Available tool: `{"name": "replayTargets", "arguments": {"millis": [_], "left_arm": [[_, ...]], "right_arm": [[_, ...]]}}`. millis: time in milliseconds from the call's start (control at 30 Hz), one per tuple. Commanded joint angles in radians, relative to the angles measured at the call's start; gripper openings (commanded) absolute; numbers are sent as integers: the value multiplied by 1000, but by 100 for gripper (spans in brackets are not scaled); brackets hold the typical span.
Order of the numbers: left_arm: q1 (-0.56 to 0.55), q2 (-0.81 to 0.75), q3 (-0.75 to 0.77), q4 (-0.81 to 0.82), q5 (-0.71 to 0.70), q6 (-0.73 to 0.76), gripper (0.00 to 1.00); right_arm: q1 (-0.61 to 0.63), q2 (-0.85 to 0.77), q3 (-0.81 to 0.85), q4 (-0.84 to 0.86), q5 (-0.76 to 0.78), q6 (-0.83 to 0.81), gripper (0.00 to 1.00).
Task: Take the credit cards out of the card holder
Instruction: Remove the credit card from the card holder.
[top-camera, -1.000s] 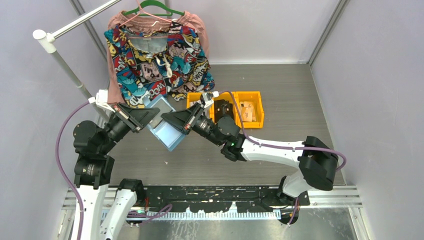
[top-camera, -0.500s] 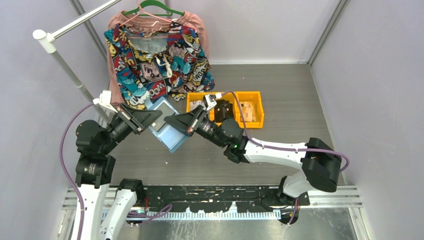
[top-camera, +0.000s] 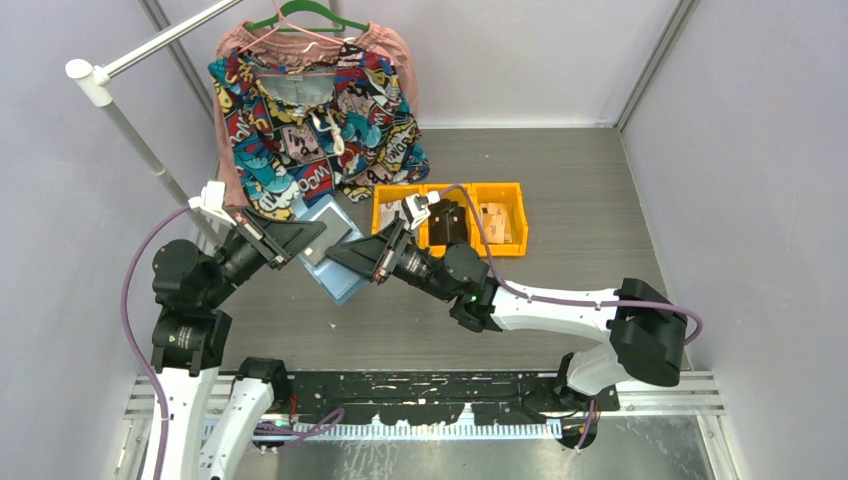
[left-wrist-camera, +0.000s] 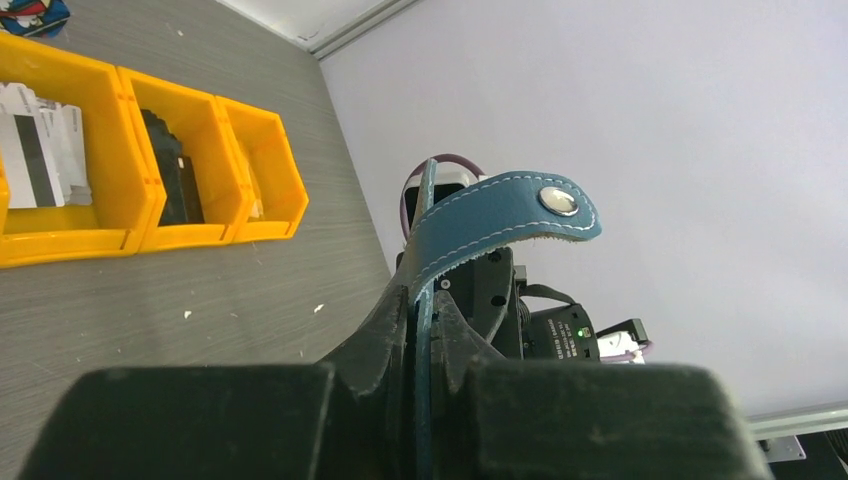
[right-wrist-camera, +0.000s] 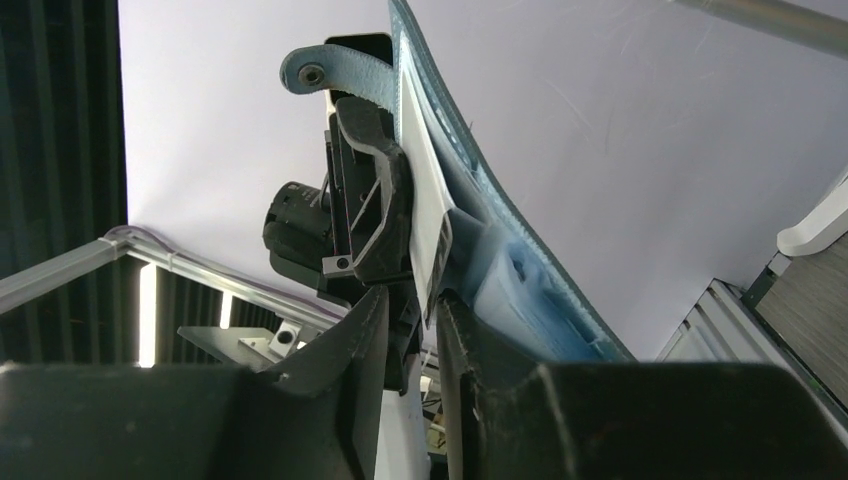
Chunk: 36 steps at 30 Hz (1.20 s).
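The teal-blue card holder (top-camera: 336, 280) hangs open in the air between my two grippers, above the table's left side. My left gripper (left-wrist-camera: 425, 300) is shut on its cover, with the snap tab (left-wrist-camera: 515, 212) curling up above the fingers. In the top view the left gripper (top-camera: 308, 240) meets the holder from the left and the right gripper (top-camera: 342, 256) from the right. My right gripper (right-wrist-camera: 412, 297) stands open, its jaws a little apart. The lower edge of a whitish credit card (right-wrist-camera: 422, 190) in the light-blue inner side (right-wrist-camera: 520, 290) reaches down between the fingertips.
Three orange bins (top-camera: 450, 218) stand in a row behind the grippers; the left one (left-wrist-camera: 105, 165) holds white cards with a dark stripe (left-wrist-camera: 35, 150). A colourful shirt (top-camera: 315, 120) hangs on a rack at the back left. Grey walls close in on both sides.
The right gripper has moved slightly toward the front and its jaws have come apart. The holder has stayed in about the same place with the left gripper.
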<state>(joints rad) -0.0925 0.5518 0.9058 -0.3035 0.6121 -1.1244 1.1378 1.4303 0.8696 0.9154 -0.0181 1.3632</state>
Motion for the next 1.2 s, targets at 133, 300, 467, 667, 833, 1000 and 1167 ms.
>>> {"name": "replayTargets", "arguments": {"millis": [133,300,467,667,833,1000,1167], "left_arm": [[-3,-1,28,60,2,-23,0],[-3,2,37,50,-8,-17,0],[-3,6,49,36,-28,-9,0],[-3,12,60,35,-40,-3,1],[-3,13,62,37,-43,-2,2],[-3,11,64,37,-52,4,1],[-3,11,87,6,-107,140,0]], "right_arm": [[8,-16,17,120,-9,-18,22],[11,-24,-9,150,7,-21,2],[16,-53,-40,134,15,-37,1],[29,-78,-94,128,56,-38,1],[33,-86,-109,119,58,-40,1],[39,-93,-124,117,54,-41,1],[37,-184,-175,53,90,-70,1]]}}
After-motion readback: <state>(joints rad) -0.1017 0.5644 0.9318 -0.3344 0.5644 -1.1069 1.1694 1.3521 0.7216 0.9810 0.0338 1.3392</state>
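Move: The credit card already sticks partly out of the holder at my open right fingertips, its middle about 3 cm ahead and 1 cm to the left of that hand, roughly level. The card holder's middle is about 1 cm ahead and 1 cm left. The yellow bin of cards is some 20 cm ahead, 8 cm right and 35 cm below. From my left hand, which pinches the holder's edge, the card is 1 cm back and 2 cm right. My right fingers, slightly open around the card's near edge, close and pinch it. Then I draw the card away from the holder, down and to the right by about 2 cm each and back some 1.5 cm, with hardly any wrist turn. My left hand stays in place and keeps its hold on the holder, working against the pull. ##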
